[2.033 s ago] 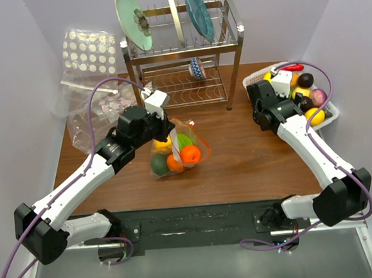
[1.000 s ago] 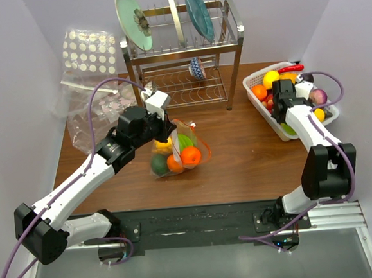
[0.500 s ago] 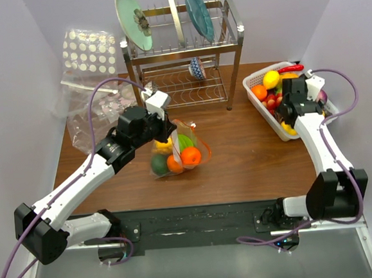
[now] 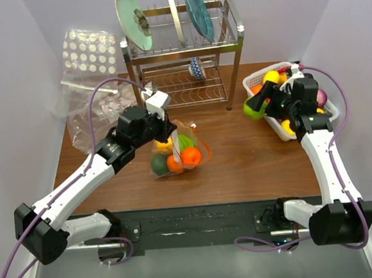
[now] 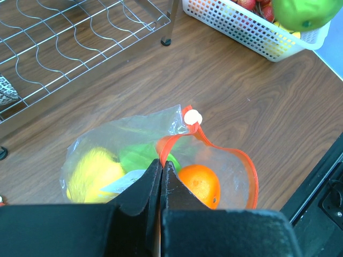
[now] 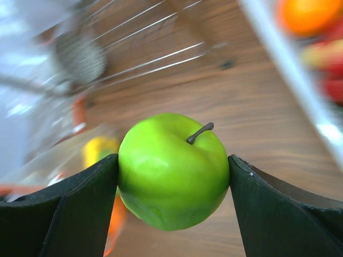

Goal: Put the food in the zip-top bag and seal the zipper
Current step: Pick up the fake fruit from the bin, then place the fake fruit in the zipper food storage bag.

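Note:
The zip-top bag (image 4: 179, 153) lies mid-table with its mouth open. It holds an orange (image 5: 199, 184), a yellow fruit (image 5: 94, 174) and green pieces (image 5: 140, 156). My left gripper (image 5: 161, 163) is shut on the bag's orange-red zipper (image 5: 250, 174) rim, near the white slider (image 5: 193, 116). My right gripper (image 6: 173, 158) is shut on a bright green apple (image 6: 172, 170), one finger on each side. In the top view the apple (image 4: 254, 110) hangs just left of the basket, well right of the bag.
A white basket (image 4: 251, 80) with more toy food stands at the right edge. A metal dish rack (image 4: 180, 62) with plates fills the back middle. A dotted clear bag (image 4: 89, 53) and a speckled pouch (image 4: 100, 113) lie at the back left.
My right gripper reached into the basket, closed on the green apple and carried it up and left out of the basket. The left arm and the bag have not moved.

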`<action>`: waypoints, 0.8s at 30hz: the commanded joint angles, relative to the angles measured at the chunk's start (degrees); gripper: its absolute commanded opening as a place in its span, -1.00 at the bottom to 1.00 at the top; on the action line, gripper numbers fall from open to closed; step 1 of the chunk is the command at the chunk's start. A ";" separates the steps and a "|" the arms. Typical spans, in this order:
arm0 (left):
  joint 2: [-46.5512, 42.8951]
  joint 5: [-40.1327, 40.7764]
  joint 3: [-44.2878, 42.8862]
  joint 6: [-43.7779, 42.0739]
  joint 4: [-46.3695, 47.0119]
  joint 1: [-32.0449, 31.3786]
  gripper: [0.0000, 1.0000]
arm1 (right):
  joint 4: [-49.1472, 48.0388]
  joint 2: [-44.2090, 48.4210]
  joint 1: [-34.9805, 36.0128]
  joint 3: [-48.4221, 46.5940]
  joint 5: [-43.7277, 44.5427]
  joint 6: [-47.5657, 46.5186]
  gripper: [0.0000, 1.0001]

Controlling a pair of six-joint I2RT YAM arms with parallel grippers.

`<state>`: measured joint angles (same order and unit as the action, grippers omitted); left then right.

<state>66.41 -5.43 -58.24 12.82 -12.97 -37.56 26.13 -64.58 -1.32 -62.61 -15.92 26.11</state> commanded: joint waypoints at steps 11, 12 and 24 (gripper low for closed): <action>-0.76 0.07 -0.21 -0.25 2.16 0.38 -1.00 | -14.18 -0.37 22.76 2.32 -23.81 5.01 0.20; -0.76 0.16 -0.30 -0.25 2.16 0.30 -1.00 | -14.61 -0.46 24.94 2.49 -23.37 4.57 0.20; -0.67 0.33 -0.30 -0.34 2.07 0.30 -1.00 | -19.18 -7.14 37.00 4.78 -15.38 3.78 0.17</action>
<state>66.41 -5.34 -58.24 12.82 -12.97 -37.56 10.50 -69.56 33.01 -58.50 -35.33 30.79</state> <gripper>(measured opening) 0.021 0.795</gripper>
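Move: The right hand holds the green apple; the bag's open mouth lies about 23 cm to its left, 8 cm back and some 4 cm lower, with the upper orange in the bag about 24 cm left, 6 cm back and 16 cm below the hand. The rack's near foot is roughly 16 cm ahead, 5 cm left; the bin's middle, 14 cm ahead, 20 cm right. From the left hand the mouth is about 7 cm right, 2 cm back, 3 cm down. Still gripping the green apple, the right hand sweeps quickly away from the bin, first almost straight left and then left and back, about 24 cm left and 11 cm back in all, nearly level and slowing as it reaches the bag's mouth. On the way it swings some 50 degrees counter-clockwise so that the fingers point mostly left, and it starts to dip at the end, while the left hand stays put and keeps the zipper edge pinched. ##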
